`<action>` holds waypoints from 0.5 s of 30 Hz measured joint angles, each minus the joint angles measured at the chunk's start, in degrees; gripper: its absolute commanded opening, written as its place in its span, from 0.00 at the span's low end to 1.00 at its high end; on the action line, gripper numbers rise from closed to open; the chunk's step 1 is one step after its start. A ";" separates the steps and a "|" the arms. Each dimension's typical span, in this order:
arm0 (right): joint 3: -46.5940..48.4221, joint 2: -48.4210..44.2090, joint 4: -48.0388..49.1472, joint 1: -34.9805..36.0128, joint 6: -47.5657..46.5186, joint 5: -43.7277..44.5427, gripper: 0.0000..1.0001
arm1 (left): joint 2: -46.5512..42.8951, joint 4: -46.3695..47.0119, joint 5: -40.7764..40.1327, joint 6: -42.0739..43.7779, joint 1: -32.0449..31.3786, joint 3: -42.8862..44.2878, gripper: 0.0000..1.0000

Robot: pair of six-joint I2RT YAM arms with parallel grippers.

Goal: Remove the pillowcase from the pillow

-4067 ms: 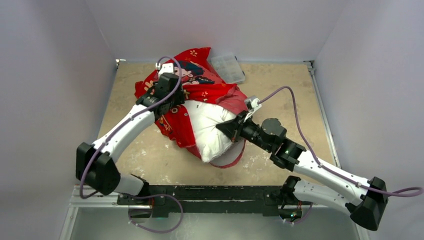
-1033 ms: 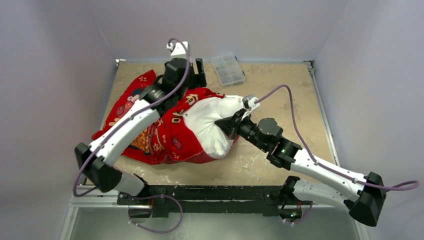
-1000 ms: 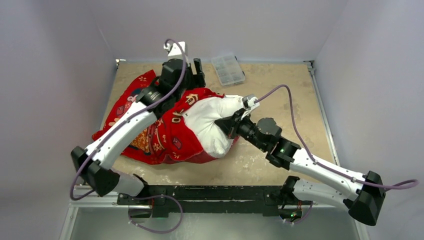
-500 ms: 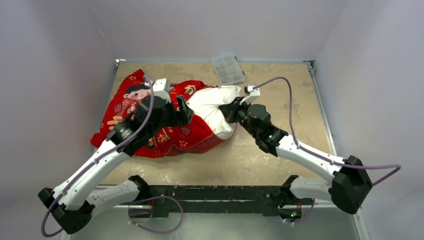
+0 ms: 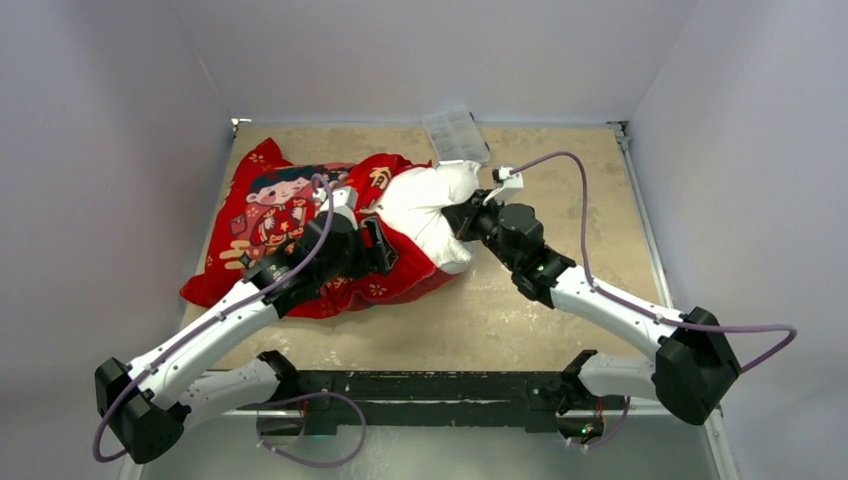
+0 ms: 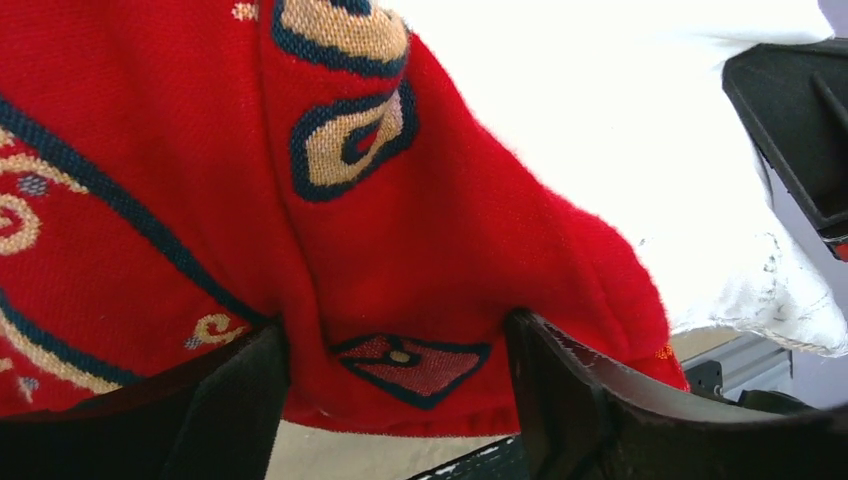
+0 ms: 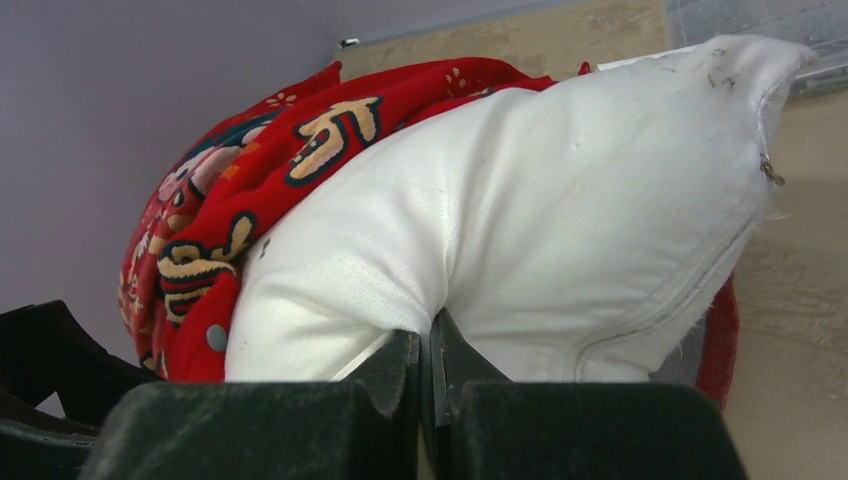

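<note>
The red printed pillowcase (image 5: 270, 210) lies spread over the table's left half, and it still wraps the left end of the white pillow (image 5: 425, 200). My right gripper (image 5: 462, 213) is shut on a pinch of the pillow's white cloth (image 7: 550, 190), with its fingertips (image 7: 425, 335) pressed together. My left gripper (image 5: 385, 245) is open at the pillowcase's near hem. In the left wrist view, a bulging fold of red fabric (image 6: 400, 250) sits between the widely spread fingers (image 6: 397, 340), and bare pillow (image 6: 620, 110) shows beyond. Red fabric (image 7: 230, 190) covers the pillow's far side in the right wrist view.
A clear plastic organiser box (image 5: 455, 135) sits at the far edge, just behind the pillow's corner, and shows again at the top right (image 7: 760, 15). Grey walls enclose the table on three sides. A black rail (image 5: 420, 385) runs along the near edge.
My left arm swung back from the far edge and brought its open gripper over the pillowcase's near hem. The pillowcase flattened out leftward. My right gripper carried the pillow farther from the bases.
</note>
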 measured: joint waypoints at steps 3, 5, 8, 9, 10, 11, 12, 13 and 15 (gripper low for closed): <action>-0.24 0.00 -0.02 -0.11 -0.02 0.17 0.00 | 1.22 1.07 -0.02 -0.92 -0.33 0.00 0.36; -0.24 -0.11 -0.09 -0.11 -0.02 0.22 0.00 | 1.66 1.16 -0.31 -1.40 -0.44 -0.04 0.21; -0.26 -1.27 -1.05 -0.22 0.00 0.76 0.00 | 1.44 0.50 -1.38 -1.73 -0.57 -0.04 0.00; -0.26 -1.81 -1.77 -0.31 0.04 1.03 0.00 | 1.33 -0.20 -1.99 -1.95 -0.59 -0.02 0.00; -0.22 -2.58 -2.91 -0.35 0.22 1.38 0.00 | 1.27 -0.83 -2.62 -1.97 -0.61 0.04 0.00; -0.13 -3.39 -4.13 -0.33 0.39 1.66 0.00 | 1.27 -2.36 -3.87 -2.08 -0.72 0.39 0.00; 0.09 -4.24 -5.64 -0.33 0.66 1.77 0.00 | 1.29 -3.48 -4.87 -2.14 -0.94 0.83 0.00; 0.39 -5.07 -7.06 -0.31 0.96 1.86 0.00 | 1.33 -4.79 -6.21 -2.45 -1.16 1.46 0.00; 1.29 -6.99 -10.12 -0.26 1.51 2.21 0.00 | 1.53 -6.91 -9.27 -3.30 -1.49 2.86 0.00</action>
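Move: The left hand is already down at the pillowcase: a loose red fold near its mouth lies between the open fingers, some 1 cm ahead and 2 cm below. The bare white part of the pillow stands about 8 cm ahead of that hand and 8 cm to its right, roughly level with it. From the right hand, which already pinches the pillow, that bare part lies some 5 cm left and 3 cm down, and the red fold 13 cm left, 6 cm back and 6 cm down. The left fingers shut on the red fold of the pillowcase, almost in place with a sink of about 1 cm, then draw it some 3 cm left while the hand starts turning counter-clockwise. The right hand keeps its pinch on the white pillow and, after a brief hold, pulls the opposite way: right, a little up and back, about 3 cm in all. ##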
